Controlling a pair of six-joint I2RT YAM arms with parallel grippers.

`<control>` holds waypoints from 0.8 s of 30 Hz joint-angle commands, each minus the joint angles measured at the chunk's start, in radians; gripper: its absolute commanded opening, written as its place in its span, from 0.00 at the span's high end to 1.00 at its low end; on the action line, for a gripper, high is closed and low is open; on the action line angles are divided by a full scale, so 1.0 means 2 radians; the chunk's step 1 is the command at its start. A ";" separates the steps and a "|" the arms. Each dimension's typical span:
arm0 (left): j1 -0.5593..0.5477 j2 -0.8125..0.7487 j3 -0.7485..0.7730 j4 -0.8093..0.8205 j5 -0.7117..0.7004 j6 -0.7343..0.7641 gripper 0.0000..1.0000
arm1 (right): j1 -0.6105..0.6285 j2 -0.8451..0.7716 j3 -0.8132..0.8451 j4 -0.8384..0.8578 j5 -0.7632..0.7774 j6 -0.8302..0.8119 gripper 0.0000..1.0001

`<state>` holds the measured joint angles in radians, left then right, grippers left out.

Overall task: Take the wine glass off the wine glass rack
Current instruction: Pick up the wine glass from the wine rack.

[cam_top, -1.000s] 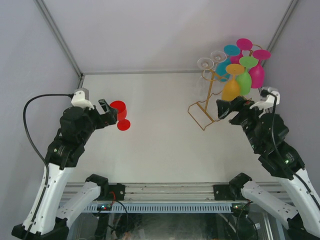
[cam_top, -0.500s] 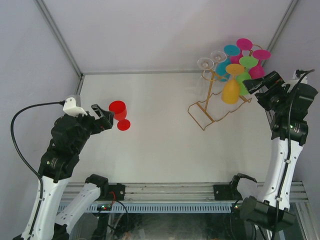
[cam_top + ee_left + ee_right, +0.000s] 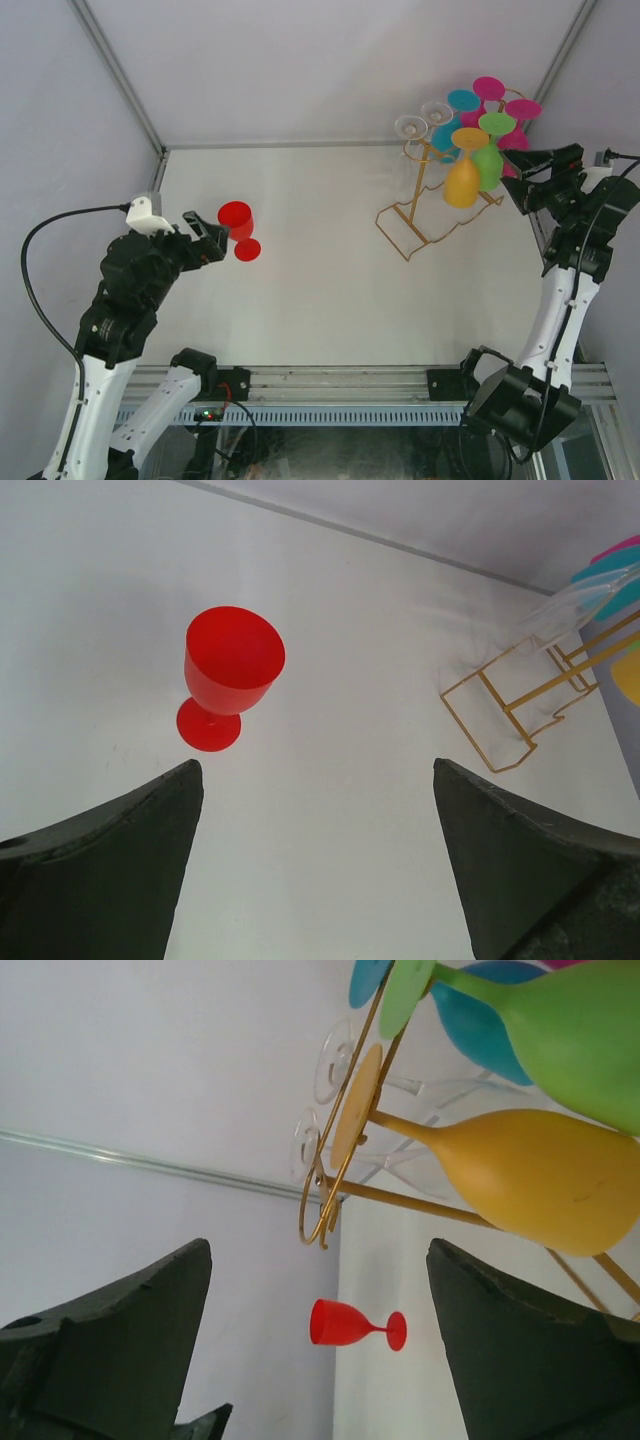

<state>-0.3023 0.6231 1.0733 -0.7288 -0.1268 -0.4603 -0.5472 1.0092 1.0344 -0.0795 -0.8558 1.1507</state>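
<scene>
The gold wire wine glass rack (image 3: 418, 216) stands at the back right of the table. Several wine glasses hang from it bowl down: orange (image 3: 462, 180), green (image 3: 488, 166), magenta (image 3: 516, 146), teal (image 3: 446, 136) and clear (image 3: 411, 127). My right gripper (image 3: 519, 178) is raised just right of the green and magenta bowls, open and touching nothing. In the right wrist view the orange glass (image 3: 530, 1180) and green glass (image 3: 565, 1030) lie above the open gripper (image 3: 318, 1252), with a rack loop (image 3: 324, 1200) ahead. My left gripper (image 3: 206, 236) is open and empty.
A red wine glass (image 3: 238, 220) stands upright on the table at the left, just beyond the left fingers, and also shows in the left wrist view (image 3: 232, 670). The rack base (image 3: 505, 720) shows there too. Grey walls close the back and sides.
My right arm has swung right, staying up by the hanging bowls. The left arm has drawn back a little from the red glass.
</scene>
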 commanded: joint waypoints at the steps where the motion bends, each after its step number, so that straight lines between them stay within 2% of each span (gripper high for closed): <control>1: 0.004 -0.005 -0.003 0.004 0.009 0.002 0.00 | 0.013 -0.008 0.068 -0.087 0.078 -0.062 0.13; 3: 0.003 -0.005 -0.003 0.005 0.011 0.002 0.00 | 0.028 -0.005 0.087 -0.127 0.118 -0.095 0.15; 9: 0.003 -0.005 0.001 0.002 0.012 0.004 0.00 | 0.090 0.008 0.091 -0.113 0.198 -0.112 0.18; 12: 0.003 -0.010 0.002 -0.005 0.008 0.005 0.00 | 0.096 0.021 0.092 -0.109 0.215 -0.104 0.20; 19: 0.003 -0.024 0.000 -0.013 -0.004 0.008 0.00 | 0.101 0.044 0.092 -0.085 0.221 -0.084 0.39; 24: 0.003 -0.025 0.002 -0.014 -0.007 0.004 0.00 | 0.112 0.059 0.092 -0.065 0.232 -0.067 0.41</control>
<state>-0.3016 0.5770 1.0733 -0.7719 -0.1280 -0.4595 -0.3435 1.1175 1.1900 -0.2882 -0.4271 0.9840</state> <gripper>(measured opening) 0.998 0.597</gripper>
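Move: The orange glass, hanging upside down on the rack, lies about 7 cm ahead of my right hand, 5 cm to its left and 5 cm lower. The green glass is some 3 cm beyond it and 5 cm to its right; a pink glass stands about 13 cm ahead of the hand and 5 cm to its right. From my left hand the orange glass is roughly 40 cm to the right and 14 cm ahead, about level. I bring my right hand forward about 4.5 cm towards the orange glass, rising slightly at first and then sinking to end a couple of centimetres lower. Meanwhile I swing the fingers some 10 degrees clockwise, roll the hand's left side down and tip it a little downward, and partly narrow the grip, keeping it open and clear of the glass. ##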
